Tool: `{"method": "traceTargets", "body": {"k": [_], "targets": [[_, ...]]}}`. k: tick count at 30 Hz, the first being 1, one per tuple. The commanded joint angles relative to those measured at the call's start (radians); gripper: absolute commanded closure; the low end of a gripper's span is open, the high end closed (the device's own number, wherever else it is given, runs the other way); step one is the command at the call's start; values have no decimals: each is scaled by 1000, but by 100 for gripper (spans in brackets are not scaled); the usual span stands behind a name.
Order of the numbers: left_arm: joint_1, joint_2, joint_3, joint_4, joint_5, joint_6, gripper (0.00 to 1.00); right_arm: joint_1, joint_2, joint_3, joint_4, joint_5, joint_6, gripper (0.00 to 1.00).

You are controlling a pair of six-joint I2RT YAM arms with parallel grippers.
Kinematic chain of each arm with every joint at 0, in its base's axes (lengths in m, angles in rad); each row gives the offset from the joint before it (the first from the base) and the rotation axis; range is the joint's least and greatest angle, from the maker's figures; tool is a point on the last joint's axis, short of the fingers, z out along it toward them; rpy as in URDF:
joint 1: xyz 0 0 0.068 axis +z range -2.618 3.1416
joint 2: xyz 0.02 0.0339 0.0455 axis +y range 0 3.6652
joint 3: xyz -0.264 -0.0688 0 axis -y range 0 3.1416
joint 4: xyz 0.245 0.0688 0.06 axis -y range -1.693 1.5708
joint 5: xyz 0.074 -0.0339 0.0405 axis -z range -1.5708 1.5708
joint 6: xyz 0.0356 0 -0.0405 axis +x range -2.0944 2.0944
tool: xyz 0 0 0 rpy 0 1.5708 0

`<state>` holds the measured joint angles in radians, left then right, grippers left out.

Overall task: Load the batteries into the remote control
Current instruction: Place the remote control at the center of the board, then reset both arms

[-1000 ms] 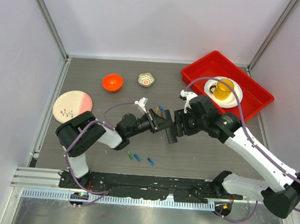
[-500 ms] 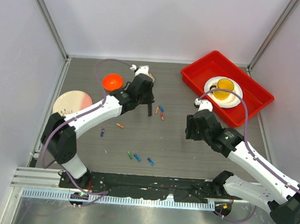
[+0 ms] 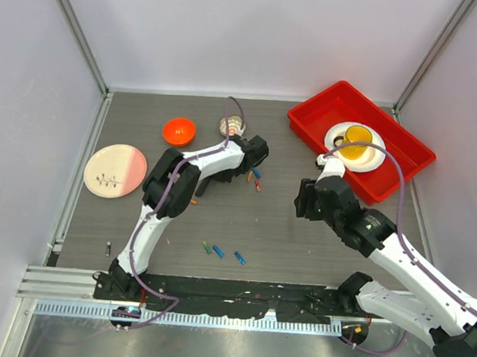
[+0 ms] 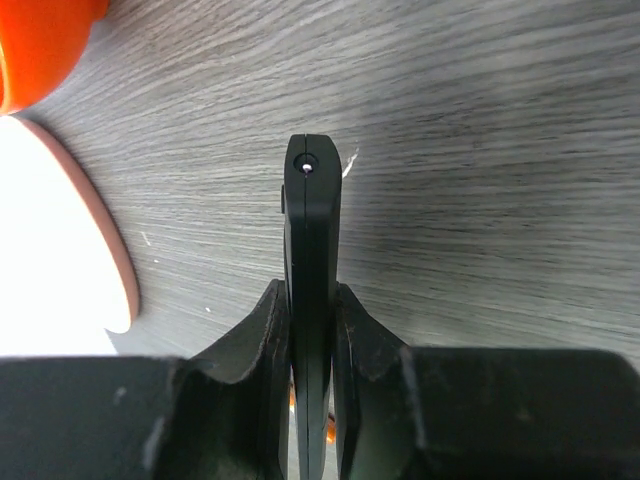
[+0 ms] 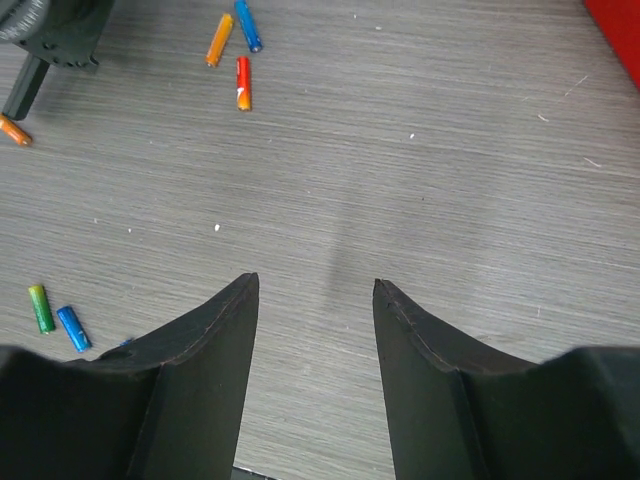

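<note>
My left gripper (image 4: 310,295) is shut on the black remote control (image 4: 310,230), held edge-on and low over the table; from above, the gripper (image 3: 209,179) and the remote (image 3: 198,189) sit under the bent arm. An orange battery (image 3: 191,200) lies just beside the remote's tip. Three batteries, orange (image 5: 218,40), blue (image 5: 247,25) and red (image 5: 243,82), lie in a cluster (image 3: 255,178). Green (image 5: 40,308) and blue (image 5: 72,328) ones lie nearer the front. My right gripper (image 5: 315,283) hangs open over bare table (image 3: 303,203).
An orange bowl (image 3: 178,131) and a small patterned bowl (image 3: 233,127) stand at the back. A pink plate (image 3: 115,170) lies at the left. The red tray (image 3: 309,118) at the back right holds a white plate with a yellow cup (image 3: 357,142). White walls enclose the table.
The two grippers were together at mid-table around the remote. The right one has let go and drawn back to the right. The left arm has swung the remote back and then leftward.
</note>
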<state>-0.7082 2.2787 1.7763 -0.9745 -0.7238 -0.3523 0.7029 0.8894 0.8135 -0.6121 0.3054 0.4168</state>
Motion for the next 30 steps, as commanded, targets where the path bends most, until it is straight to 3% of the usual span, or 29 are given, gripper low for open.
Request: {"method": "traceTargets", "body": {"k": [1, 8, 15, 16, 17, 18, 20, 22, 26, 28, 30], "targets": [[-7, 10, 75, -82, -51, 36, 94, 0, -67, -7, 46, 12, -9, 45], [-57, 50, 115, -46, 20, 33, 58, 0, -84, -7, 35, 14, -13, 43], [-85, 61, 156, -41, 27, 29, 43, -2, -107, 6, 5, 49, -9, 43], [-86, 24, 153, -41, 20, 23, 29, 0, -115, 3, 3, 67, -6, 43], [-89, -2, 149, -36, 18, 18, 25, 0, -130, 0, 5, 78, -6, 43], [-94, -34, 137, -27, 18, 13, 13, 0, -157, -4, 12, 83, 0, 43], [-99, -170, 68, 35, 46, -5, 1, 0, -190, -20, 23, 95, 4, 43], [-105, -293, -65, 110, 108, -22, 0, 0, -233, -40, 51, 97, 13, 42], [-112, -701, -412, 510, 314, -83, 0, 0, -251, -83, 98, 69, 34, 42], [-112, -798, -606, 632, 316, -192, 0, 0, -236, -92, 109, 40, 54, 41], [-109, -867, -685, 697, 310, -317, 0, 0, -227, -108, 121, -7, 69, 41]]}}
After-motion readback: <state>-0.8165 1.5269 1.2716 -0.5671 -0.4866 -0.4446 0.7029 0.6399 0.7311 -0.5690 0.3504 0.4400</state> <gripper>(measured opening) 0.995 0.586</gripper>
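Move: The left hand still grips the remote control about its middle, narrow edge up and close over the board, its centre within about 1 cm. From that hand, a loose orange battery lies about 8 cm back and 4 cm left, the orange bowl about 13 cm ahead and 10 cm left, and the red battery some 15 cm right and 2 cm back. From the empty right hand, the remote control is roughly 14 cm ahead, 29 cm left and 15 cm lower. Letting go of the remote control, the left fingers spread wide while the hand slides about 5 cm right, low over the board. The hand then rises some 14 cm and draws back about 6 cm, its fingers swinging from forward-left to nearly straight ahead and down. The right hand, empty and half open, lifts 3 to 4 cm and eases right. ##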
